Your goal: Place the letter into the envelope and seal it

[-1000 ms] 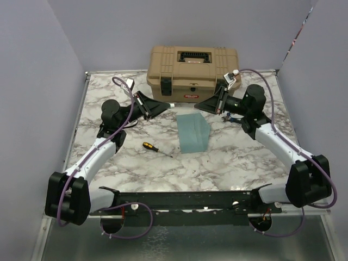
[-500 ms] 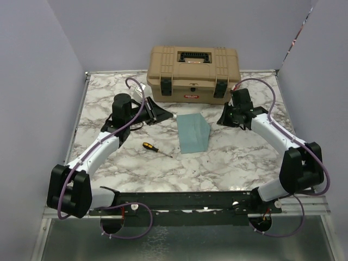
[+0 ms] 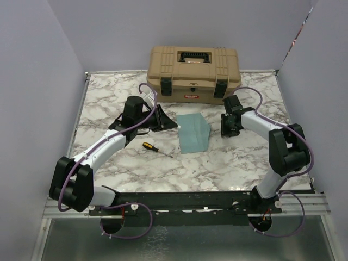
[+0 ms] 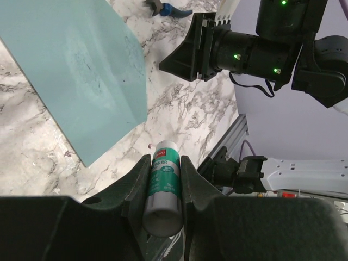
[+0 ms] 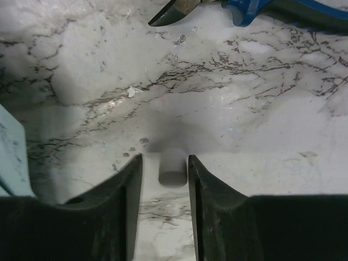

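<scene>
The teal envelope (image 3: 193, 133) lies flat at the middle of the table; the left wrist view shows it (image 4: 70, 70) as a broad sheet just ahead of my fingers. The letter is out of view. My left gripper (image 3: 169, 123) hovers at the envelope's left edge, shut on a green-and-white glue stick (image 4: 163, 182) that points toward the table. My right gripper (image 3: 229, 129) is down at the table just right of the envelope. Its jaws (image 5: 165, 159) stand open around a small grey cap (image 5: 173, 168), which rests upright on the marble. A sliver of envelope (image 5: 11, 157) shows at the left of that view.
A tan toolbox (image 3: 193, 70) stands at the back centre. A yellow-and-black screwdriver (image 3: 155, 148) lies left of the envelope. Blue-handled pliers (image 5: 244, 8) lie just beyond the right gripper. The right arm's gripper (image 4: 187, 51) is also in the left wrist view.
The left arm has moved right, toward the envelope, still gripping the glue stick. The right gripper moved right and down to the table, and its jaws have parted around the cap.
</scene>
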Controlling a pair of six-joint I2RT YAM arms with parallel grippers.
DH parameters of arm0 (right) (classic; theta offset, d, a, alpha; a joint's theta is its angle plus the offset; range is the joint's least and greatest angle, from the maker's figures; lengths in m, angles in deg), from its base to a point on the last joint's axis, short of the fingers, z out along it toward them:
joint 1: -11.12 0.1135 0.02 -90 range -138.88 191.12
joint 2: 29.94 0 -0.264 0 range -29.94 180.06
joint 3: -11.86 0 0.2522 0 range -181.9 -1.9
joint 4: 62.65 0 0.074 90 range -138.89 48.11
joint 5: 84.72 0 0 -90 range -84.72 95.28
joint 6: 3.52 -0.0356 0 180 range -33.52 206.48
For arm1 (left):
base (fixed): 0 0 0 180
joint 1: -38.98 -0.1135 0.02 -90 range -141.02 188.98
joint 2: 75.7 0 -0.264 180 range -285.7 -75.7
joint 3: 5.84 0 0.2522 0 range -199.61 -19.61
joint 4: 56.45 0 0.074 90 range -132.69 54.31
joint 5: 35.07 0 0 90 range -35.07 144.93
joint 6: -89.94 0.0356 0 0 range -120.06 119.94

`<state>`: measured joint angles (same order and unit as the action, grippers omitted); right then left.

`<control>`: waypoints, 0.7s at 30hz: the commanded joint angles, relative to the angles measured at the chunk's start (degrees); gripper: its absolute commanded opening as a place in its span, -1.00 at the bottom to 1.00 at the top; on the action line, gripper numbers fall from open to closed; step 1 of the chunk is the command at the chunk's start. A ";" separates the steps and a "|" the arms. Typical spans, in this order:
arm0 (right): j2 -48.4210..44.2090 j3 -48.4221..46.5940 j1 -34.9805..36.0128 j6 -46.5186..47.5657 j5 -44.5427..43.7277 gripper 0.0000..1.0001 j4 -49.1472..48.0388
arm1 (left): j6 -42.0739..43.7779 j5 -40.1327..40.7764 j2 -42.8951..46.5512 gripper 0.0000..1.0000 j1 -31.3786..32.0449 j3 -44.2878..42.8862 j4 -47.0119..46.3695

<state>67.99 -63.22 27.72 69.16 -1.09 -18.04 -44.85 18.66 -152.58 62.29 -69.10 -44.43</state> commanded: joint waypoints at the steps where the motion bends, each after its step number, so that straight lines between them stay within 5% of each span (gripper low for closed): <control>1: 1.72 0.39 -0.34 0.84 -2.07 -0.06 1.05 | 2.25 2.26 -0.18 -1.00 0.62 -2.48 1.37; 15: -9.28 -4.41 -0.34 -0.25 2.67 0.16 5.13 | 3.54 1.92 -0.79 -1.00 2.05 -3.54 1.65; 21: -26.13 -0.20 0.77 3.81 36.77 0.27 -12.46 | 5.70 -1.40 -1.91 -1.00 3.58 -5.29 1.64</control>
<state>51.92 -65.12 27.61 70.26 10.14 -16.77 -41.86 19.84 -153.43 64.76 -71.55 -42.96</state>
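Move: The white glue cap sits between the right fingertips, about 1 cm below the hand point and practically at the marble. The envelope's middle lies some 14 cm to the left of this hand and 1 cm ahead, the pliers roughly 9 cm ahead and 6 cm right. From the left hand, which holds the glue stick, the cap lies about 22 cm right, 2 cm back and 17 cm below. The right fingers open wider, let go of the cap, then rise about 11 cm, drifting left. ##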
